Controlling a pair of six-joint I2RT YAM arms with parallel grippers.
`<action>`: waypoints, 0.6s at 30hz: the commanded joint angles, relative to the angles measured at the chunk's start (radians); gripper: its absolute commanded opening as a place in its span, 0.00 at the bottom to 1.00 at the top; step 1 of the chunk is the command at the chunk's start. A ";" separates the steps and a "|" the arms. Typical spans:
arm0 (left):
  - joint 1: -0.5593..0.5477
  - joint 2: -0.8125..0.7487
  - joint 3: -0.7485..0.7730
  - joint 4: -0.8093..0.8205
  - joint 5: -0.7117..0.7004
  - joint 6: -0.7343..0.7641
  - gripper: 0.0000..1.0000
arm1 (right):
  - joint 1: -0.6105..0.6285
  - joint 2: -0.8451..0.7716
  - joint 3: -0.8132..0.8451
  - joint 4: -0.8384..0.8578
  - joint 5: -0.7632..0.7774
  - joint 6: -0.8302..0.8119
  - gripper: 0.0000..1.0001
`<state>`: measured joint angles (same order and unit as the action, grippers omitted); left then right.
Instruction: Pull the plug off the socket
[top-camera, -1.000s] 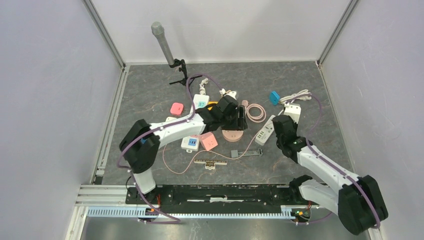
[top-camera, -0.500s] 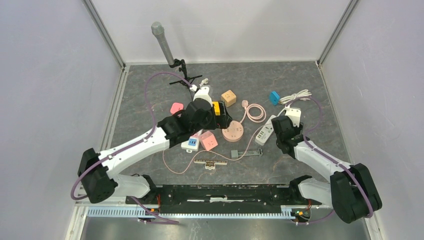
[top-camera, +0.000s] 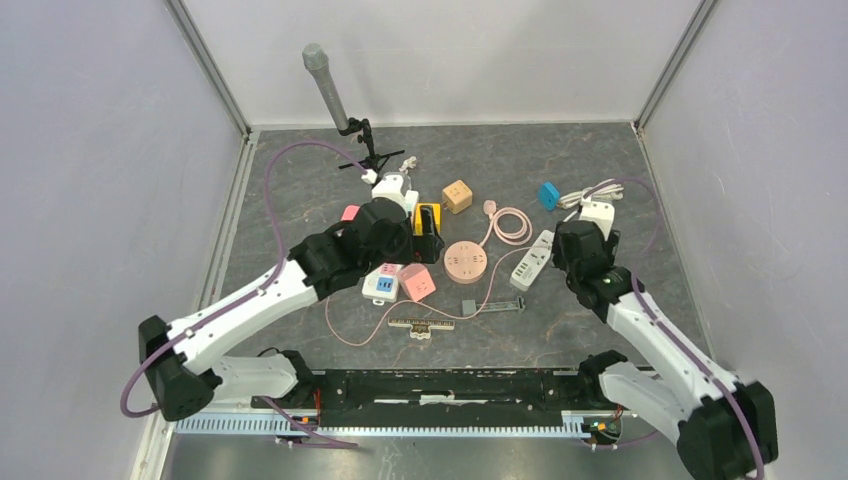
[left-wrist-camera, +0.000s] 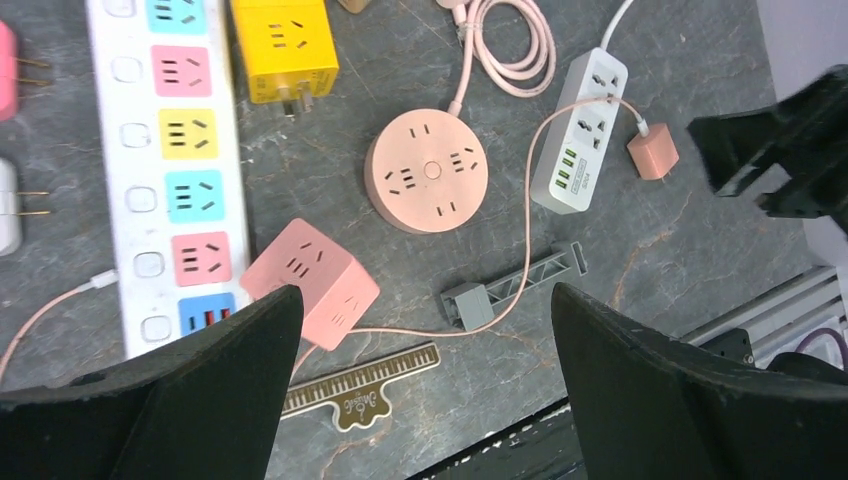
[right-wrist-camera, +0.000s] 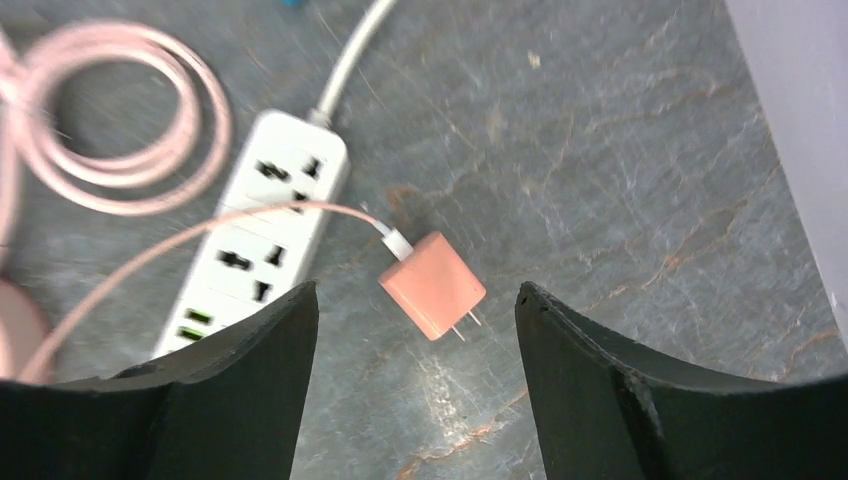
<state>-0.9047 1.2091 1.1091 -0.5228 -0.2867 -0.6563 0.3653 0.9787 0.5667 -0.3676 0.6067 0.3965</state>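
A small pink plug (right-wrist-camera: 432, 285) with two bare prongs lies flat on the grey table, just right of a white power strip (right-wrist-camera: 255, 245). It is out of the strip's sockets, and a thin pink cable runs from it. My right gripper (right-wrist-camera: 415, 335) is open above it, with the plug between the fingers and untouched. The plug also shows in the left wrist view (left-wrist-camera: 652, 157), next to the strip (left-wrist-camera: 580, 130). My left gripper (left-wrist-camera: 425, 300) is open and empty, high over the table's middle. In the top view the right gripper (top-camera: 592, 228) hides the plug.
A round pink socket (left-wrist-camera: 427, 170), a pink cube socket (left-wrist-camera: 312, 280), a long multicolour strip (left-wrist-camera: 185, 170), a yellow cube (left-wrist-camera: 285, 45), a ruler (left-wrist-camera: 362, 378) and a grey bracket (left-wrist-camera: 510, 290) lie mid-table. A microphone stand (top-camera: 335, 95) is at the back left and a blue plug (top-camera: 549, 194) at the back right.
My left arm has pulled back left, off the round pink socket, and risen. My right gripper has moved toward the back, past the strip's right side.
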 joint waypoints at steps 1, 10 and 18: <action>0.003 -0.104 0.064 -0.102 -0.085 0.021 1.00 | -0.002 -0.145 0.104 -0.072 -0.060 -0.027 0.77; 0.003 -0.396 0.115 -0.332 -0.213 0.020 1.00 | -0.002 -0.496 0.338 -0.235 -0.151 -0.096 0.98; 0.003 -0.625 0.172 -0.512 -0.329 0.014 1.00 | -0.002 -0.653 0.501 -0.347 -0.105 -0.038 0.98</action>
<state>-0.9047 0.6445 1.2472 -0.9161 -0.5171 -0.6567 0.3645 0.3695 1.0187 -0.6209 0.4786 0.3267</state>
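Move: The small pink plug already lies loose on the table just below the right hand, about 1 cm to its right and some 6 cm down, with the white socket 7 cm to the hand's left and 2 cm ahead, and the round pink socket about 20 cm left, 2 cm ahead. The blue plug is 15 cm farther out than the hand and 4 cm left. From the left hand the pink plug is some 27 cm right, 3 cm ahead and 18 cm below. The right hand, already clear of the pink plug, opens the last quarter of its gap and climbs fast, about 27 cm, away from the plug and the white socket, drawing back some 9 cm in the later part while its fingers tip up about 40 degrees. The left hand, empty and still wide open, swings left and up past the space over the pink block, also easing back, its fingers tilting up slightly as it goes. ##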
